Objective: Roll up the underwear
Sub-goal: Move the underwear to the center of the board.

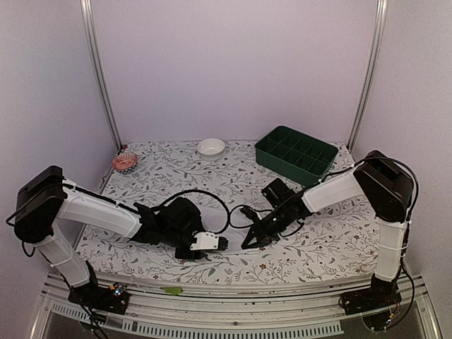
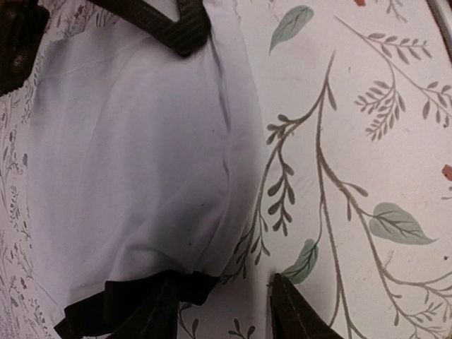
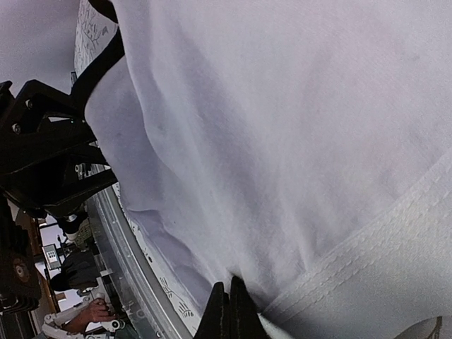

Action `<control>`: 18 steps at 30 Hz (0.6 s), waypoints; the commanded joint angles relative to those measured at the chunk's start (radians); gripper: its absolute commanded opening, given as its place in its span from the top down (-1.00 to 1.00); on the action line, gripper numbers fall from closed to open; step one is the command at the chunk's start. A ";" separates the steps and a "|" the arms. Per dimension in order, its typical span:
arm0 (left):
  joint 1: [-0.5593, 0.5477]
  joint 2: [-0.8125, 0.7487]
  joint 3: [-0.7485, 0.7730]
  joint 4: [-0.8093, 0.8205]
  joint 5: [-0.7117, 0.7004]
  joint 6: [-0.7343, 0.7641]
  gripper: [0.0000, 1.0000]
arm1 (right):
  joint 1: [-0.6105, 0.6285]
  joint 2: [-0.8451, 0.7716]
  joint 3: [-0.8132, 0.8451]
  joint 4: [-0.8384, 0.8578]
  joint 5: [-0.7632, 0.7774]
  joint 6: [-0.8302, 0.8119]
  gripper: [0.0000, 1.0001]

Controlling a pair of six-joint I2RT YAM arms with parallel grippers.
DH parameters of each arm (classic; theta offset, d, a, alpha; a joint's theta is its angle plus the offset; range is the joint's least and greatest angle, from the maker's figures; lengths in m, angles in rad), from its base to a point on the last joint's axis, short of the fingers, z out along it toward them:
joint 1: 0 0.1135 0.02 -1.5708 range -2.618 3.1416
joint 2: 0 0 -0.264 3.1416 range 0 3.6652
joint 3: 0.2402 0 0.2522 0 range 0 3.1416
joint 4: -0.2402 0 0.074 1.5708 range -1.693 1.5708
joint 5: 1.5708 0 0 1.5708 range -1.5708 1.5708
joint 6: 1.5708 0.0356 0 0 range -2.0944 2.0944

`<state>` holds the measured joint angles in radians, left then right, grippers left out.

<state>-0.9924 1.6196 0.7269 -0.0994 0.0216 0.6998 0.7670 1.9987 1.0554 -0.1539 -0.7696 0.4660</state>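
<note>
The underwear [image 1: 207, 241] lies near the table's front edge between both arms. In the left wrist view it is white fabric [image 2: 134, 141] with a black waistband along its lower edge. My left gripper [image 2: 222, 282] is open: one finger rests over the black band, the other stands on the bare tablecloth beside the fabric. From above, the left gripper [image 1: 194, 246] sits at the underwear's left end. My right gripper [image 1: 246, 244] comes in from the right. Its fingers are shut [image 3: 229, 286], pinching a bunched fold of the underwear [image 3: 282, 127] beside a stitched seam.
A green compartment tray [image 1: 296, 154] stands at the back right. Further left along the back are a small white bowl [image 1: 211, 146] and a small reddish object [image 1: 125, 162]. The table's metal front rail [image 1: 233, 289] runs close in front of the grippers.
</note>
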 commanded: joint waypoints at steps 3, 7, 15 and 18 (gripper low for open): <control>0.021 0.112 0.007 0.026 -0.014 0.030 0.21 | -0.009 0.031 0.011 -0.032 0.025 -0.017 1.00; 0.035 0.161 0.046 0.006 -0.016 0.011 0.49 | -0.010 0.032 0.009 -0.034 0.027 -0.018 1.00; 0.058 0.123 0.078 -0.111 0.021 -0.018 1.00 | -0.013 0.039 0.023 -0.052 0.024 -0.025 1.00; 0.058 0.043 0.046 -0.161 0.053 -0.030 1.00 | -0.013 0.027 0.025 -0.054 0.004 -0.030 1.00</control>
<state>-0.9520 1.7302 0.8238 -0.0765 0.0341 0.6960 0.7639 2.0048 1.0668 -0.1707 -0.7773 0.4553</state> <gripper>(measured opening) 0.012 0.008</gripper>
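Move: Just off the left hand lies the underwear's near-left corner with its black band: about 3 cm ahead, 2 cm to the right and 1 cm lower. The underwear's middle is some 10 cm ahead and 9 cm right of this hand; the right gripper, shut on the near-right corner, stands roughly 15 cm to the right and 3 cm farther out. From the right hand, the near-left corner is about 13 cm to the left and level with it. Sliding forward and to the right, low over the table, the left hand takes its half-open fingers about 4 cm onto the underwear's near-left corner, shuts them fully there and pinches the cloth beside the black band, then starts easing back and left by under 1 cm. The right hand stays in place and keeps its closed grip on the near-right corner. ##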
